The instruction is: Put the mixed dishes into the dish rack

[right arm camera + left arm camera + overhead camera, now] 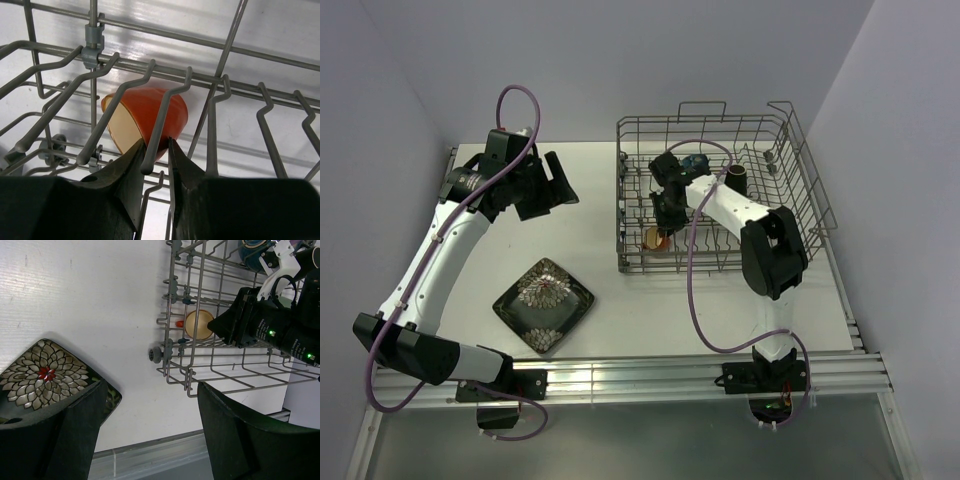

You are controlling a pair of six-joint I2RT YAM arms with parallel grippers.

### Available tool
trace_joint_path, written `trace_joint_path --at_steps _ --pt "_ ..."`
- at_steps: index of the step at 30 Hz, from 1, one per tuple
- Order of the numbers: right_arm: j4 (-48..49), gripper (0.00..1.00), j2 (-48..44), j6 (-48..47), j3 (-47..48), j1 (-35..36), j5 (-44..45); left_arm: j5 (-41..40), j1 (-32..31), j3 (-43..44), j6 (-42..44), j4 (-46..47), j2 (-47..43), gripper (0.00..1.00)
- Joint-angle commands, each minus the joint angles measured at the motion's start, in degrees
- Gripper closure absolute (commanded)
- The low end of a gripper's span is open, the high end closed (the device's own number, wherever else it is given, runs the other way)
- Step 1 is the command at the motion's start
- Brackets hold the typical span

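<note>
The grey wire dish rack (790,170) stands at the back right. My right gripper (661,230) is low inside its front left corner, shut on the wall of the small orange cup (160,107), which lies tilted among the tines, cream inside facing left. The cup also shows in the left wrist view (198,324). A small brown cup (735,178) and a dark bowl (695,160) sit further back in the rack. The dark square plate with silvery leaf pattern (543,305) lies on the table, left of the rack. My left gripper (555,198) hovers open and empty behind the plate. I see no pale green cup.
The rack (225,375) has raised wire handles at its back and right side and upright tines (215,125) around my right fingers. Purple walls close in at the back and both sides. A metal rail (650,375) runs along the table's near edge.
</note>
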Motion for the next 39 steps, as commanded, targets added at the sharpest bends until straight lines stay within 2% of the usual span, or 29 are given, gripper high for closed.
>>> trace_joint_path --at_steps 1,7,16,18,21,23,39 --pt "3.59 0.74 2.55 -0.32 -1.13 0.16 5.18 0.54 0.32 -0.23 0.91 0.63 -1.26 0.21" --pt "2.62 0.8 2.46 1.79 -1.92 0.78 11.32 0.63 0.32 -0.23 0.73 0.63 -1.35 0.21" --pt "-0.19 0.79 3.51 2.41 -1.48 1.66 15.21 0.8 0.41 -0.58 0.56 0.72 -1.52 0.21" --pt "-0.37 0.83 3.95 2.15 -1.48 1.66 15.03 0.98 0.41 -0.67 0.47 0.81 -1.61 0.21" --pt "-0.54 0.96 4.13 2.23 -1.48 1.66 15.03 1.07 0.41 -0.76 0.56 0.72 -1.61 0.21" --pt "-0.54 1.0 4.13 2.67 -1.48 1.66 15.21 1.07 0.41 -0.76 0.47 0.72 -1.7 0.21" --pt "-3.18 1.0 1.32 -1.98 4.49 1.66 22.06 1.42 0.41 -1.29 0.21 0.98 -1.79 0.22"
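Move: The orange cup lies tilted, mouth to the left, on the rack floor right at the right fingertips, its middle some 2 cm left, 1 cm back and 2 cm below. From the right hand, the blue bowl is about 13 cm ahead and 5 cm to the right, and the dark mug roughly 11 cm ahead and 14 cm to the right, both near its height. From the idle left hand, the cup lies about 20 cm right, 3 cm ahead and 23 cm down. Keep the right fingertips on the cup's wall low among the prongs and draw them right about 2.5 cm, easing forward about 1 cm, while swinging the fingertips rightward by some 15 degrees to tip the cup. Squeeze gradually, then close almost shut at the cup's right rim as the rightward pull goes on. ##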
